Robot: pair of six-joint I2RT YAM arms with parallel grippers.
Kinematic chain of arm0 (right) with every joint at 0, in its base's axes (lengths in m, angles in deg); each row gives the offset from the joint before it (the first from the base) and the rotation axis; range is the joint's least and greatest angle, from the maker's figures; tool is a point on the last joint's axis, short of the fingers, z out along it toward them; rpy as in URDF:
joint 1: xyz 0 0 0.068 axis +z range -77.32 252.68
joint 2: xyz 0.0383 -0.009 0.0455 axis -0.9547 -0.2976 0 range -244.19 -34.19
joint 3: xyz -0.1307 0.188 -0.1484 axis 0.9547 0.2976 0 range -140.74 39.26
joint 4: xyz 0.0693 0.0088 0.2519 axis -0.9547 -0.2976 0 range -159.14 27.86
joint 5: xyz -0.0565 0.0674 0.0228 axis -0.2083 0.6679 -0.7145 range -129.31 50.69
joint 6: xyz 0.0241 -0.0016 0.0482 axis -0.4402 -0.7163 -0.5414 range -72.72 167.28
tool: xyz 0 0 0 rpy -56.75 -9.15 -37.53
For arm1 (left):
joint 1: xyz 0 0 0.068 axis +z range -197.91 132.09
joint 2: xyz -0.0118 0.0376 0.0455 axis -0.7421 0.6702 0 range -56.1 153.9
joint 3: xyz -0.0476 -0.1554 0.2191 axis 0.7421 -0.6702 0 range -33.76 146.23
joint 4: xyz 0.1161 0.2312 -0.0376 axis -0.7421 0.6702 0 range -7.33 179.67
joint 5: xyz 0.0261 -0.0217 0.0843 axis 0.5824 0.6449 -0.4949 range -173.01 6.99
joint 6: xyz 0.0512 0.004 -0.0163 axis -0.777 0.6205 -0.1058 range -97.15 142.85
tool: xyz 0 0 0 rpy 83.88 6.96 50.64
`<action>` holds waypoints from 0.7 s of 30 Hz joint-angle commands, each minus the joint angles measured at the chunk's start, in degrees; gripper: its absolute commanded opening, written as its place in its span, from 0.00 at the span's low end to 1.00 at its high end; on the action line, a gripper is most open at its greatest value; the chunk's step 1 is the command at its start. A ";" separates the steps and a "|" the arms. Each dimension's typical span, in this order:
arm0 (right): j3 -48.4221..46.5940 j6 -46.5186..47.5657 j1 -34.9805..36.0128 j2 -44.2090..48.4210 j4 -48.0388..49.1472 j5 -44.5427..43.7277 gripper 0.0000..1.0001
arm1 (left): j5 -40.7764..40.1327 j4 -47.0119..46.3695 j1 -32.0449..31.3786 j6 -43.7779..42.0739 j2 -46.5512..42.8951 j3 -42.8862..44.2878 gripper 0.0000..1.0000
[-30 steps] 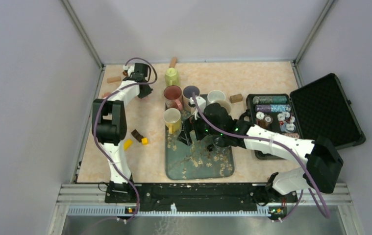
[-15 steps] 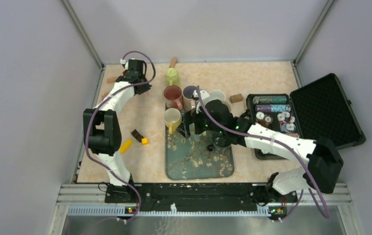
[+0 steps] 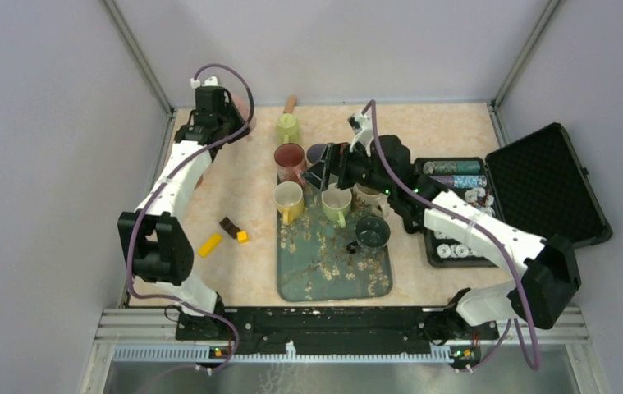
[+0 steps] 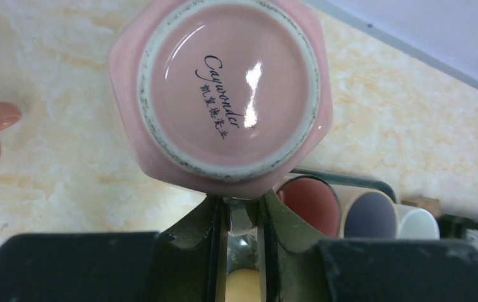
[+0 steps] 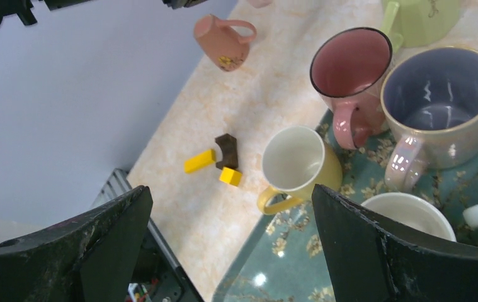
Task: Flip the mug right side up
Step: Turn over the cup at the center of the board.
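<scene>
The mug [image 4: 227, 88] is pink and six-sided, and its glazed base faces the left wrist camera. My left gripper [image 4: 242, 211] is shut on it, the fingers pinching a part just below the base. In the top view the mug [image 3: 245, 109] is held at the back left corner beside my left gripper [image 3: 227, 115]. My right gripper [image 3: 330, 168] hangs open over the back of the tray with nothing between its fingers [image 5: 362, 251].
A teal tray [image 3: 332, 271] carries upright mugs: yellow [image 5: 296, 160], pink with a dark rim [image 5: 349, 69], lilac [image 5: 441, 94] and others. A salmon mug [image 5: 222, 43] lies on the table at the left. Small blocks [image 3: 230, 226] lie left of the tray. An open black case [image 3: 546, 180] stands at the right.
My left arm has swung toward the back left corner, lifting the pink mug. My right gripper has drawn back from the tray's middle toward the rear mugs, still open.
</scene>
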 commanded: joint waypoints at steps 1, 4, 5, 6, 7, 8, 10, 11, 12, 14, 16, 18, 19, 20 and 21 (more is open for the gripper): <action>-2.33 -6.19 -3.63 -0.26 8.09 10.00 0.99 | 7.35 -8.65 0.00 0.99 -6.99 4.26 0.00; -2.05 -10.30 -5.78 -2.32 12.78 14.24 0.98 | 11.75 -10.45 -0.28 3.63 -8.33 3.92 0.00; -2.11 -11.46 -6.47 -2.95 14.17 15.31 0.98 | 13.19 -11.10 -0.43 4.54 -8.69 3.84 0.00; -2.30 -12.37 -6.91 -3.54 15.51 16.08 0.98 | 14.71 -11.97 -0.59 5.51 -9.04 3.63 0.00; -2.46 -13.47 -7.22 -4.19 16.61 16.78 0.98 | 16.11 -13.12 -0.74 6.60 -9.48 3.04 0.00; -2.62 -14.42 -7.32 -4.84 17.82 17.45 0.98 | 17.55 -14.63 -0.86 7.98 -9.93 2.32 0.00; -3.22 -16.14 -7.51 -6.13 19.70 18.69 0.98 | 20.60 -18.27 -1.05 10.96 -11.28 0.03 0.00; -3.61 -16.92 -7.51 -6.80 20.48 19.13 0.98 | 22.00 -20.13 -1.23 12.46 -11.76 -0.86 0.00; -3.93 -17.81 -7.53 -7.51 21.15 19.66 0.97 | 23.25 -21.89 -1.38 13.75 -12.29 -1.70 0.00; -4.23 -19.30 -7.69 -8.53 23.08 20.22 0.96 | 26.04 -25.44 -1.69 16.64 -12.82 -3.02 0.00; -4.44 -20.42 -7.88 -9.22 24.81 20.37 0.96 | 28.32 -29.09 -2.00 20.14 -13.32 -4.41 0.00; -4.79 -21.75 -8.23 -9.93 26.45 21.05 0.95 | 30.24 -32.58 -2.38 22.93 -14.11 -6.18 0.00; -4.99 -22.48 -8.48 -10.36 27.59 21.49 0.94 | 31.05 -34.47 -2.56 24.53 -14.58 -7.14 0.00; -5.11 -23.60 -8.81 -10.79 28.74 22.00 0.93 | 32.03 -36.55 -2.71 26.22 -14.97 -8.37 0.00; -5.12 -24.84 -9.15 -11.36 30.40 22.57 0.92 | 32.80 -38.79 -2.83 27.96 -15.34 -9.59 0.00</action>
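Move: The left hand already holds the upside-down pink mug by its handle, with the mug's body about 5 cm ahead of and 4 cm above its fingers. The open right gripper waits some 18 cm back, 19 cm to the right and slightly higher. On the table, the red mug stands about level and 10 cm right, the upturned green mug 8 cm ahead and 10 cm right, both well below. From the right hand, the pink mug is roughly 22 cm ahead and 19 cm left, near its height. Keeping the handle pinched, the left hand lifts the pink mug about 12 cm and carries it some 10 cm right and a little back towards the right gripper, rolling its left side down by roughly 30 degrees while its fingers tip up and swing clockwise. The right hand, still wide open and empty, eases up, forward and left by about 3 cm each towards the mug and rolls its left side up some 20 degrees, without touching it. ##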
